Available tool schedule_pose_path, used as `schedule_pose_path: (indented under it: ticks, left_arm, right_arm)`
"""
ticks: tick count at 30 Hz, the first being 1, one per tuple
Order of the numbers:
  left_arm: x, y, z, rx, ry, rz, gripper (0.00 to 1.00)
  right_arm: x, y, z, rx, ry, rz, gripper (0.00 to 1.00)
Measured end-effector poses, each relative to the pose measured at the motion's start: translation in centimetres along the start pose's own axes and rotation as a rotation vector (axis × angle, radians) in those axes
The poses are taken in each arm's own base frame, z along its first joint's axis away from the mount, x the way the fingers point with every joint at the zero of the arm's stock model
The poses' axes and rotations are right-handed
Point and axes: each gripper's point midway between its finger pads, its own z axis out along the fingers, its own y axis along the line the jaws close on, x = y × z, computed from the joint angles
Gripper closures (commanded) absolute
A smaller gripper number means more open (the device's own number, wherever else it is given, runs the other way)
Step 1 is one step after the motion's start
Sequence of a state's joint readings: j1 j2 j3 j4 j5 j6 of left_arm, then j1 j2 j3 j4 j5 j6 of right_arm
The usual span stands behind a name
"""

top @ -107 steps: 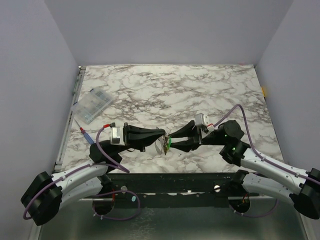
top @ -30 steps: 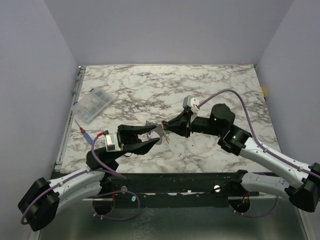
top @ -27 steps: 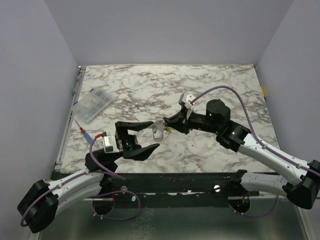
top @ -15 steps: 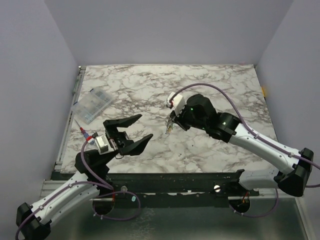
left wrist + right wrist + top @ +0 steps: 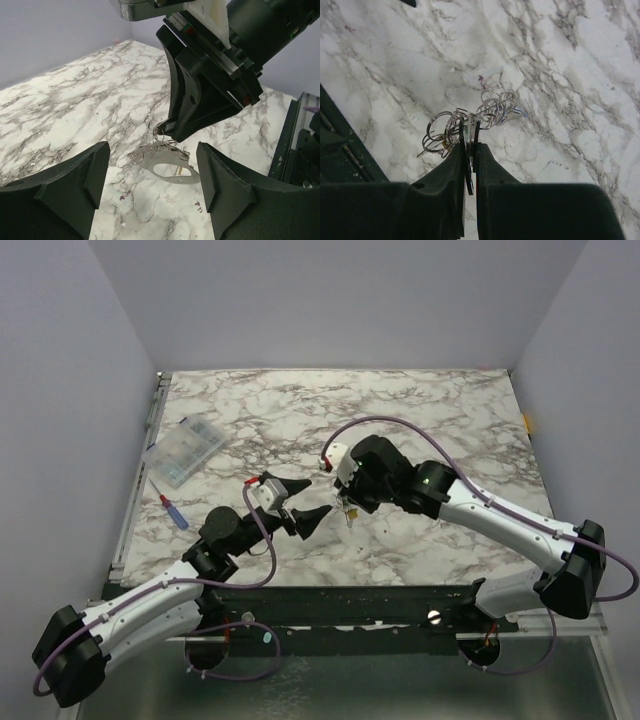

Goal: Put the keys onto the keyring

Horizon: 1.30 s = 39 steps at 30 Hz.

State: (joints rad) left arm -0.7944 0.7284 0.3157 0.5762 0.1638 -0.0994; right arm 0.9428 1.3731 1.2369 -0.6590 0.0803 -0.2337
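My right gripper (image 5: 349,512) points down over the middle of the marble table and is shut on a bunch of keys (image 5: 469,131), clamped edge-on between its fingers (image 5: 487,165). Several silvery wire loops of the keyring (image 5: 492,107) fan out above the fingertips, with a blue bit (image 5: 518,113) and a yellow bit (image 5: 441,145) among them. In the left wrist view a flat silvery tag with an oval hole (image 5: 165,163) hangs under the loops (image 5: 159,146), well above the table. My left gripper (image 5: 304,502) stands open just left of the bunch, holding nothing; its fingers (image 5: 80,175) flank the tag without touching.
A clear compartment box (image 5: 186,451) lies at the far left of the table. A small red and blue tool (image 5: 172,510) lies near the left edge. The dark rail (image 5: 400,595) runs along the table's near edge. Grey walls close in three sides.
The left gripper opened, let go of the bunch and swung back in facing it. The right arm turned downward and carried the bunch toward the table.
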Motion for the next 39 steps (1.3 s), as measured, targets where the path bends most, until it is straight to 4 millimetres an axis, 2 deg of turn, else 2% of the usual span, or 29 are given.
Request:
schedule_pose_path:
  ticks: [4, 8, 13, 16, 17, 18, 22, 26, 28, 29, 33, 35, 36, 37, 39]
  left_arm:
    - [1.4, -0.4, 0.7, 0.027, 0.043, 0.035, 0.32]
    - [3.3, -1.1, 1.3, 0.073, 0.093, 0.076, 0.41]
    - [3.1, -2.6, 2.0, 0.165, 0.058, 0.111, 0.48]
    - [2.8, -3.9, 2.4, 0.241, 0.03, 0.117, 0.64]
    - [2.7, -4.3, 2.5, 0.264, 0.027, 0.116, 0.72]
    - [2.8, -4.7, 2.8, 0.289, 0.028, 0.112, 0.75]
    - [3.6, -5.9, 3.2, 0.357, 0.055, 0.097, 0.71]
    - [4.0, -6.8, 3.2, 0.401, 0.06, 0.095, 0.72]
    - [4.1, -7.3, 3.2, 0.427, 0.057, 0.099, 0.85]
    - [4.1, -7.6, 3.2, 0.444, 0.055, 0.101, 0.98]
    - [4.7, -8.7, 3.3, 0.494, 0.066, 0.1, 1.0]
    - [5.0, -9.2, 3.3, 0.508, 0.073, 0.101, 1.0]
    - [5.1, -9.3, 3.3, 0.512, 0.075, 0.104, 1.0]
    - [5.1, -9.3, 3.3, 0.51, 0.074, 0.107, 1.0]
    - [4.8, -9.3, 3.3, 0.504, 0.064, 0.115, 1.0]
  right_arm:
    - [0.7, 1.8, -0.3, -0.099, 0.021, -0.009, 0.99]
    - [1.2, 3.3, -1.0, -0.192, 0.03, -0.022, 0.99]
    - [0.7, 4.4, -3.2, -0.259, -0.036, -0.039, 0.99]
    - [0.7, 4.7, -4.3, -0.279, -0.068, -0.048, 0.99]
    - [0.8, 4.9, -4.5, -0.284, -0.073, -0.051, 0.99]
    - [0.9, 4.9, -4.6, -0.288, -0.076, -0.053, 0.99]
    - [1.7, 4.8, -4.6, -0.284, -0.063, -0.048, 0.99]
    - [2.1, 5.1, -4.8, -0.294, -0.064, -0.052, 0.99]
    - [2.2, 5.3, -5.1, -0.303, -0.072, -0.057, 0.99]
    - [2.3, 5.3, -5.2, -0.305, -0.076, -0.06, 0.99]
    - [3.3, 5.5, -5.5, -0.308, -0.062, -0.074, 0.98]
    - [3.8, 5.6, -5.5, -0.312, -0.051, -0.075, 0.84]
    - [4.0, 5.6, -5.6, -0.31, -0.048, -0.075, 0.74]
    - [4.0, 5.6, -5.6, -0.305, -0.048, -0.075, 0.59]
    - [3.5, 5.3, -5.7, -0.283, -0.071, -0.074, 0.42]
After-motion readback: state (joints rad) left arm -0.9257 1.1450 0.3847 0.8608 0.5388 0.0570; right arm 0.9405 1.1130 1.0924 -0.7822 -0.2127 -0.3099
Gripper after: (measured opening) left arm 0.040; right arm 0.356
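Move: The keys and keyring are already pinched in the right fingertips, with the middle of the bundle about 1 cm below that hand's point. From the open left hand the bundle lies about 6 cm to the right, 3 cm ahead and 4 cm below. A key head with an oval hole hangs from it, roughly 2 cm lower. Seen from the right hand, the left fingertips wait about 6 cm left, 2 cm back and 4 cm up. The left fingers pinch the keys and rings beside the right fingertips, closing from wide to nearly shut as that hand goes some 9 cm right, 5 to 6 cm back and a little down, turning about 30 degrees clockwise. The right hand carries the bundle about 8 cm back and slightly right, swinging about 15 degrees counter-clockwise, then opens its fingers partway at the end. ##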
